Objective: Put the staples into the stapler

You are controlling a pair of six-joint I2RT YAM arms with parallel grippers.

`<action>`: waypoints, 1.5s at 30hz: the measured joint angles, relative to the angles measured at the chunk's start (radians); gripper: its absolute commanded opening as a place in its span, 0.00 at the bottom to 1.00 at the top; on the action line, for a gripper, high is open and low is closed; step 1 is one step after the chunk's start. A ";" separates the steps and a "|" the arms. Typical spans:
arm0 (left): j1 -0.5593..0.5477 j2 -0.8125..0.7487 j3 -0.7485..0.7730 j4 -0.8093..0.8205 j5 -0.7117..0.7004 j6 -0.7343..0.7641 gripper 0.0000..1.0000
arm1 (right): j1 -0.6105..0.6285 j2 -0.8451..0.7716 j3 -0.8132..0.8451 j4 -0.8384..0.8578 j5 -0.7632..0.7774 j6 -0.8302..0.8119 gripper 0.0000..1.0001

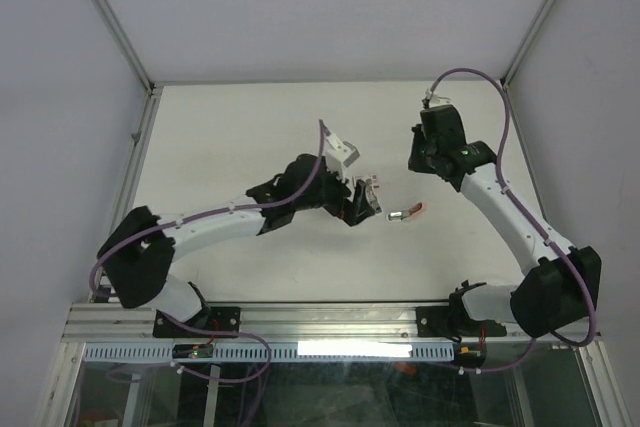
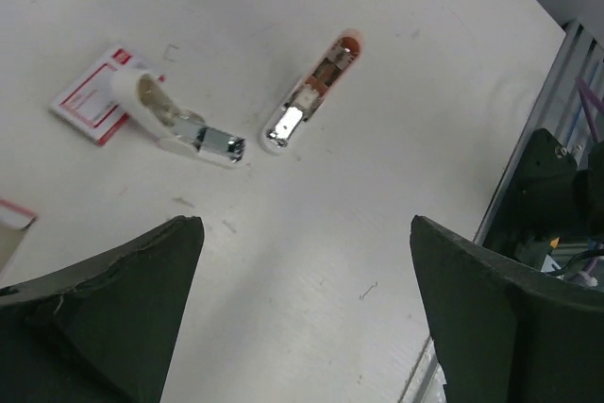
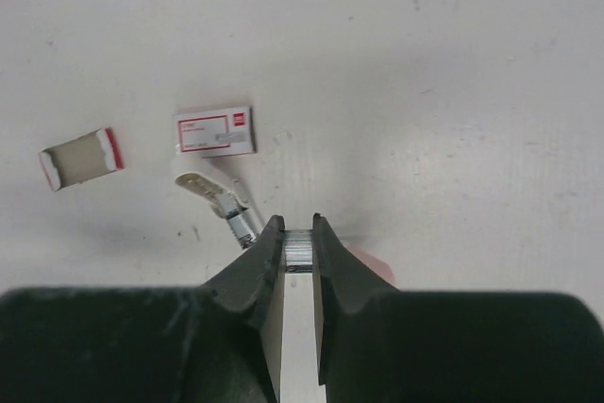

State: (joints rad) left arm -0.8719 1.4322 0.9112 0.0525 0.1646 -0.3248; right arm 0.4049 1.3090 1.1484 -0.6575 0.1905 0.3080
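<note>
The stapler [image 2: 311, 101] lies opened on the table, a pink half and a white half [image 2: 179, 125] whose chrome ends almost meet. In the top view its white half is partly hidden. My right gripper [image 3: 298, 226] hangs above it, shut on a short silvery strip of staples [image 3: 298, 254]; pink shows just behind its right finger. The red-and-white sleeve [image 3: 215, 131] lies beside the white half, and the greyish inner tray [image 3: 80, 158] sits further left. My left gripper [image 2: 304, 224] is open and empty, well above the table short of the stapler, and appears in the top view [image 1: 365, 197].
A bent loose staple [image 2: 368, 290] lies on the white table between the left fingers. The table's metal edge rail [image 2: 566, 73] runs along the right of the left wrist view. In the top view my right gripper [image 1: 420, 165] is behind the stapler.
</note>
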 measured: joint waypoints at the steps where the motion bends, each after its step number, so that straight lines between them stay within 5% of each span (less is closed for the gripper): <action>1: -0.029 0.061 0.023 0.030 0.005 0.021 0.97 | -0.027 -0.008 -0.006 -0.001 -0.002 -0.005 0.12; 9: -0.121 0.409 0.255 0.193 0.074 0.146 0.98 | -0.228 -0.074 -0.062 0.000 -0.048 -0.023 0.13; 22: -0.124 0.703 0.516 0.233 0.175 0.240 0.97 | -0.251 -0.103 -0.111 0.007 -0.105 -0.023 0.13; 39: -0.144 0.795 0.594 0.183 0.161 0.292 0.49 | -0.258 -0.131 -0.117 0.008 -0.126 -0.027 0.13; 45: -0.147 0.808 0.601 0.179 0.122 0.322 0.42 | -0.259 -0.136 -0.128 0.008 -0.126 -0.031 0.14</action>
State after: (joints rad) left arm -1.0187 2.2402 1.5120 0.2317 0.2867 -0.0032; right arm 0.1455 1.1732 1.0203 -0.6495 0.0647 0.2768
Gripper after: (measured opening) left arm 0.451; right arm 0.149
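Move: The pink-ended stapler half lies about 15 cm to the left gripper's right, 2 cm ahead and 14 cm below. Short of it lies the white stapler half, 7 cm to this gripper's right and 5 cm ahead; the red-and-white staple box sits some 4 cm beyond the white half. From the right gripper, already holding the staples, the pink-ended half is roughly 6 cm back, 2 cm left and 16 cm down. Bring the open left gripper quickly right, about 18 cm, towards the pink-ended stapler half, sinking some 11 cm as it goes and turning the wrist clockwise about 25 degrees; once over the pink end, close the fingers to about half open around it. Meanwhile swing the right gripper some 7 cm right, away from that half, then hold it there with the staples still pinched. ##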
